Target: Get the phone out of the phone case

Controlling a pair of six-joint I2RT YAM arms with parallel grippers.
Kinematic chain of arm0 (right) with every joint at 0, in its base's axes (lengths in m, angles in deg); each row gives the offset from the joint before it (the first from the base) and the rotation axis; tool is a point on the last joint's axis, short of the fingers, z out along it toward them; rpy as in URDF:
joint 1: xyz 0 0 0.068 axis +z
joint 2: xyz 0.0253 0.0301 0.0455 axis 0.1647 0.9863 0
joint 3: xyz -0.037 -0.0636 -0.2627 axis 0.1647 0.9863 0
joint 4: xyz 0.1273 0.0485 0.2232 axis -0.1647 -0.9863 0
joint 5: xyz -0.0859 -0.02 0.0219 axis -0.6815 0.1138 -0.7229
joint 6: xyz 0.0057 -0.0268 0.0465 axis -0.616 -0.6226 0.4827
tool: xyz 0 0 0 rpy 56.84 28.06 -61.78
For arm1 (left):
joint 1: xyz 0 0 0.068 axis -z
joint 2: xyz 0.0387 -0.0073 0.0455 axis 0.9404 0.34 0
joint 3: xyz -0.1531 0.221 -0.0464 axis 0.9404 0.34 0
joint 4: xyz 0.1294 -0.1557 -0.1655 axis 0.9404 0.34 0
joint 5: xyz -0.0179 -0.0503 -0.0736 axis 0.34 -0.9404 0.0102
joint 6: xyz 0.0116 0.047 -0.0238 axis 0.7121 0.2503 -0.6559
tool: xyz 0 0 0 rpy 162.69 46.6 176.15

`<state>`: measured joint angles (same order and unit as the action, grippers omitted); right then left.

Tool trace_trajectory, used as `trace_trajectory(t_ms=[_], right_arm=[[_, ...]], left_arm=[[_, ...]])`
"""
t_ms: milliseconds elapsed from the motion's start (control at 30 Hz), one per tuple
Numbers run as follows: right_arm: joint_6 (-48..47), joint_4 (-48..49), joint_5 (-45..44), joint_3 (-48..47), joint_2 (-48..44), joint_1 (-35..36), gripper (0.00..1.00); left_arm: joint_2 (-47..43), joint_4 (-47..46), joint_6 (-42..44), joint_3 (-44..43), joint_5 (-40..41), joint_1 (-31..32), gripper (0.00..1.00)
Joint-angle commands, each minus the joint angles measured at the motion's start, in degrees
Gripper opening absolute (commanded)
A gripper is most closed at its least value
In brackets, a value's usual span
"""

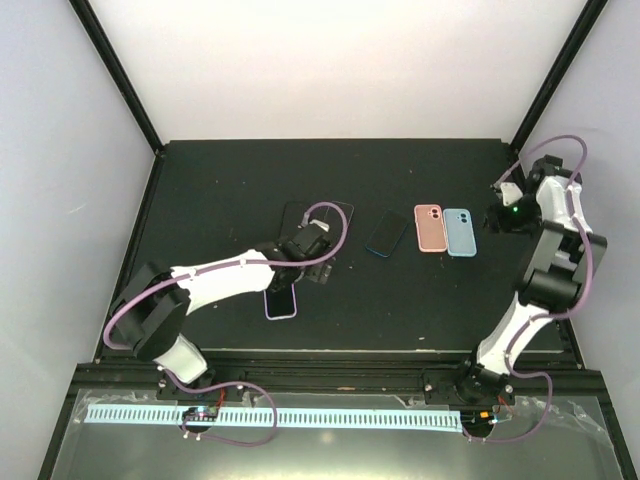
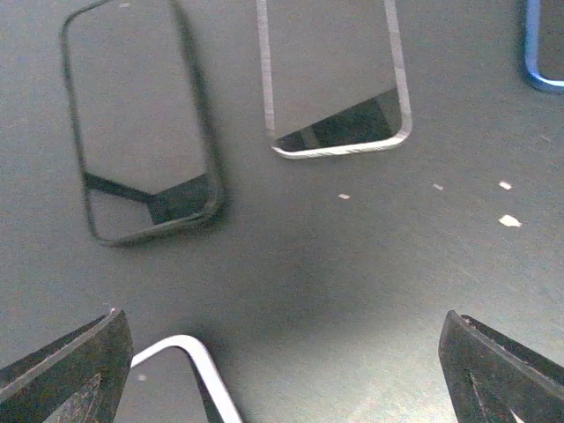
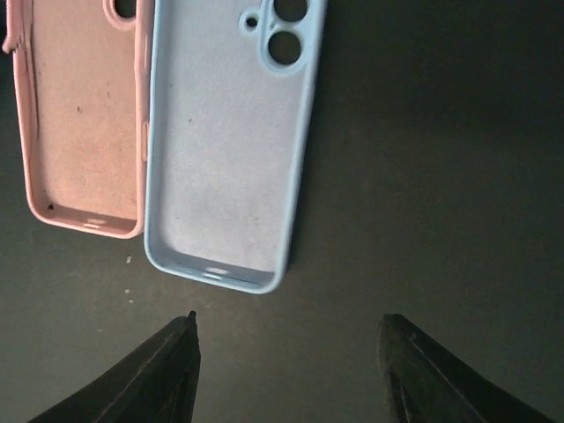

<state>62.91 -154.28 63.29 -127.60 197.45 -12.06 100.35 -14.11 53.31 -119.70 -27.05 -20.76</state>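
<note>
Two empty phone cases lie side by side with their insides up, a light blue one and a pink one. My right gripper hovers open just off the blue case's near end, holding nothing. Bare phones lie apart from the cases: a dark-framed one, a silver-edged one, a blue-edged one and a pale-edged one. My left gripper stands wide open over bare table between them.
The black table has a raised black frame and white walls round it. A few pale crumbs lie on the surface. The left arm's purple cable loops over the dark-framed phone in the top view.
</note>
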Motion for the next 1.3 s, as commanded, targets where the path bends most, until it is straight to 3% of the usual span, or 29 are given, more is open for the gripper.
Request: trace_trajectory(t_ms=[0, 200, 333, 367, 433, 467, 600, 733, 1267], right_arm=[[-0.91, 9.91, -6.68, 8.35, -11.77, 3.18, 0.57], [-1.84, 11.25, 1.39, 18.89, -30.21, 15.27, 0.56], [6.76, 23.21, 5.91, 24.52, -39.78, 18.63, 0.61], [10.24, 26.65, 5.78, 25.36, -41.49, 18.69, 0.64], [14.54, 31.15, 5.44, 27.47, -44.87, 18.63, 0.91], [17.02, 34.20, 4.58, 29.54, -46.67, 18.65, 0.99], [18.82, 41.62, 8.51, 40.38, -50.22, 18.73, 1.00], [15.23, 36.10, 12.73, 38.69, -48.75, 18.72, 1.00], [15.47, 36.63, 14.98, 40.07, -47.10, 18.67, 0.99]], left_arm=[[-0.32, 4.20, -2.73, -3.12, 0.39, -5.05, 0.97], [4.77, 6.81, -2.62, -9.01, -3.35, -11.78, 0.99], [10.68, 9.31, -0.50, -15.33, -4.81, -14.46, 0.99], [12.45, 10.61, -0.10, -17.23, -5.16, -15.21, 0.99], [15.43, 12.54, 0.60, -20.41, -5.68, -16.27, 0.99], [16.31, 12.53, 1.12, -21.18, -5.77, -16.56, 0.99], [19.70, 13.20, 3.14, -23.98, -6.86, -17.99, 0.99], [24.83, 16.22, 4.86, -28.97, -8.38, -19.86, 0.99], [38.43, 25.19, 6.63, -44.82, -12.94, -24.17, 0.99]])
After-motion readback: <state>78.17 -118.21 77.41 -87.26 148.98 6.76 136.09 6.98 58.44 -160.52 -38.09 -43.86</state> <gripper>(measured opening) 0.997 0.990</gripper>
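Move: The black-cased phone lies about 16 cm ahead of the left hand, 7 cm to its left and 8 cm below. The freed white-rimmed phone is level with it but 5 cm right of the hand; the purple-cased phone is 5 cm back, 11 cm left. From the right hand the black-cased phone is some 58 cm left, 8 ahead; the empty blue and pink cases lie 5–6 cm ahead, 7 and 16 cm left. Over the black-cased phone comes the left hand, fingers staying wide open: about 15 cm forward and 6 cm left, then sinking some 7 cm and tipping downward to straddle its sides. The empty right hand leaves the blue case, rises and swings about 17 cm left towards the same phone, drawing back 5 cm, tipping up some 40 degrees and opening from half to full. ##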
